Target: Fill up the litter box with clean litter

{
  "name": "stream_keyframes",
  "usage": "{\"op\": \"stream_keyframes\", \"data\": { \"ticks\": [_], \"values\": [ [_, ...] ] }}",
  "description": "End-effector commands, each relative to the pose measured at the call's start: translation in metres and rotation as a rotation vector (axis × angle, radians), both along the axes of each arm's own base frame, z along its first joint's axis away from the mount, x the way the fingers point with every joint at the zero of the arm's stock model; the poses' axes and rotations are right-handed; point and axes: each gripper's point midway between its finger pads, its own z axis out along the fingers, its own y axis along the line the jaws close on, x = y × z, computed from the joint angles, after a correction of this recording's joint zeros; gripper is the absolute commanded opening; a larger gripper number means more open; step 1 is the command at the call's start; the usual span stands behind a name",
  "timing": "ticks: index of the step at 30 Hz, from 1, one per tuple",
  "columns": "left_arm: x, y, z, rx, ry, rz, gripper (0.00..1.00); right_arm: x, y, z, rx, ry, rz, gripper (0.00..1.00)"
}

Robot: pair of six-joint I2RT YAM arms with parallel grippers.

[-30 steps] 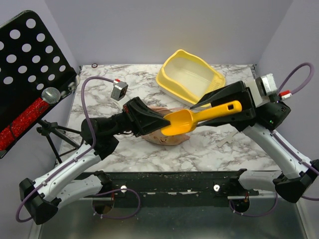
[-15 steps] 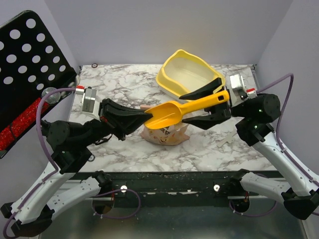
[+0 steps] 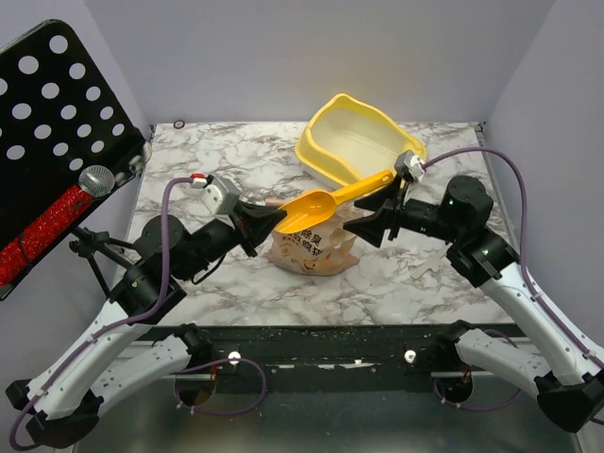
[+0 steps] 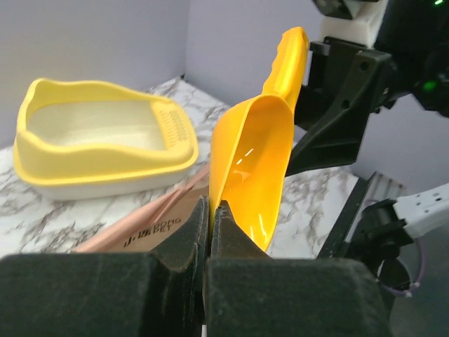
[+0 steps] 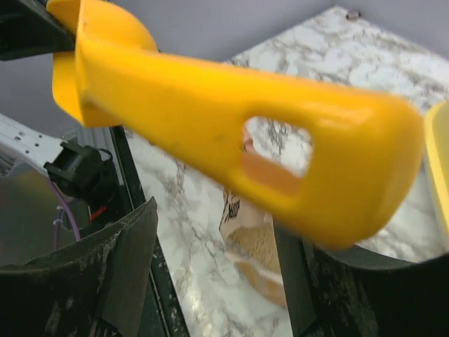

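Observation:
The pale-yellow litter box (image 3: 332, 154) stands at the back of the marble table, its inside pale and bare; it also shows in the left wrist view (image 4: 105, 149). A yellow-orange scoop (image 3: 326, 202) hangs over a crumpled tan paper bag (image 3: 311, 250). My left gripper (image 3: 271, 219) is shut on the scoop's bowl rim (image 4: 238, 168). My right gripper (image 3: 382, 215) stands open just under the scoop's handle (image 5: 210, 105), not clamping it. A grainy beige patch (image 5: 258, 246) shows on the bag; whether it is the clean litter I cannot tell.
A black perforated stand (image 3: 47, 123) on a tripod sits off the table's left edge. Grey walls close in the back and right. A dark rail (image 3: 321, 340) runs along the near edge, between the arm bases.
The right gripper let go of the scoop's handle and opened, then drew back lower. The left gripper shut on the bowl's rim. The scoop dropped closer to the bag.

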Motion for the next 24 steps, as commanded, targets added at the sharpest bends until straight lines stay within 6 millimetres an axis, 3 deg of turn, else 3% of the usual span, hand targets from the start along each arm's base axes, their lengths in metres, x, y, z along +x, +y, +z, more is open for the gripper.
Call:
{"op": "stream_keyframes", "data": {
  "ticks": [1, 5, 10, 16, 24],
  "values": [
    [0.017, 0.006, -0.030, 0.104, 0.009, 0.083, 0.00, -0.007, -0.021, -0.054, -0.095, 0.125, -0.087, 0.73],
    [0.009, 0.004, -0.038, 0.132, 0.026, 0.039, 0.00, -0.014, -0.036, -0.081, -0.100, 0.173, -0.163, 0.74],
    [-0.016, 0.003, -0.051, 0.153, 0.057, -0.067, 0.00, -0.019, -0.053, -0.091, -0.090, 0.205, -0.250, 0.77],
    [-0.032, 0.007, -0.058, 0.180, 0.079, -0.116, 0.00, -0.025, -0.053, -0.076, -0.080, 0.211, -0.232, 0.78],
    [-0.025, 0.005, -0.078, 0.254, 0.078, -0.109, 0.00, -0.049, -0.032, -0.029, -0.041, 0.157, -0.008, 0.78]
  ]
}}
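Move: The right hand, open, has the scoop's handle about 5 cm above it and 2 cm ahead, with no real sideways offset. From it the litter bag lies some 7 cm left and level fore and aft, its middle 25 cm below; the litter box is about 28 cm ahead, 5 cm right and 30 cm below. The left hand already holds the bowl's rim: the handle is some 13 cm right of it, 4 cm ahead and 2 cm above. Still pinching the rim of the scoop's bowl, the left hand lowers the scoop about 6.5 cm towards the bag, ending a little back, its fingertips dipping some 10 degrees. The open right hand drops 8 cm below the handle's first height while easing right and back, rolls slightly and turns a little clockwise, then rises about 3 cm towards the handle's end without closing. ##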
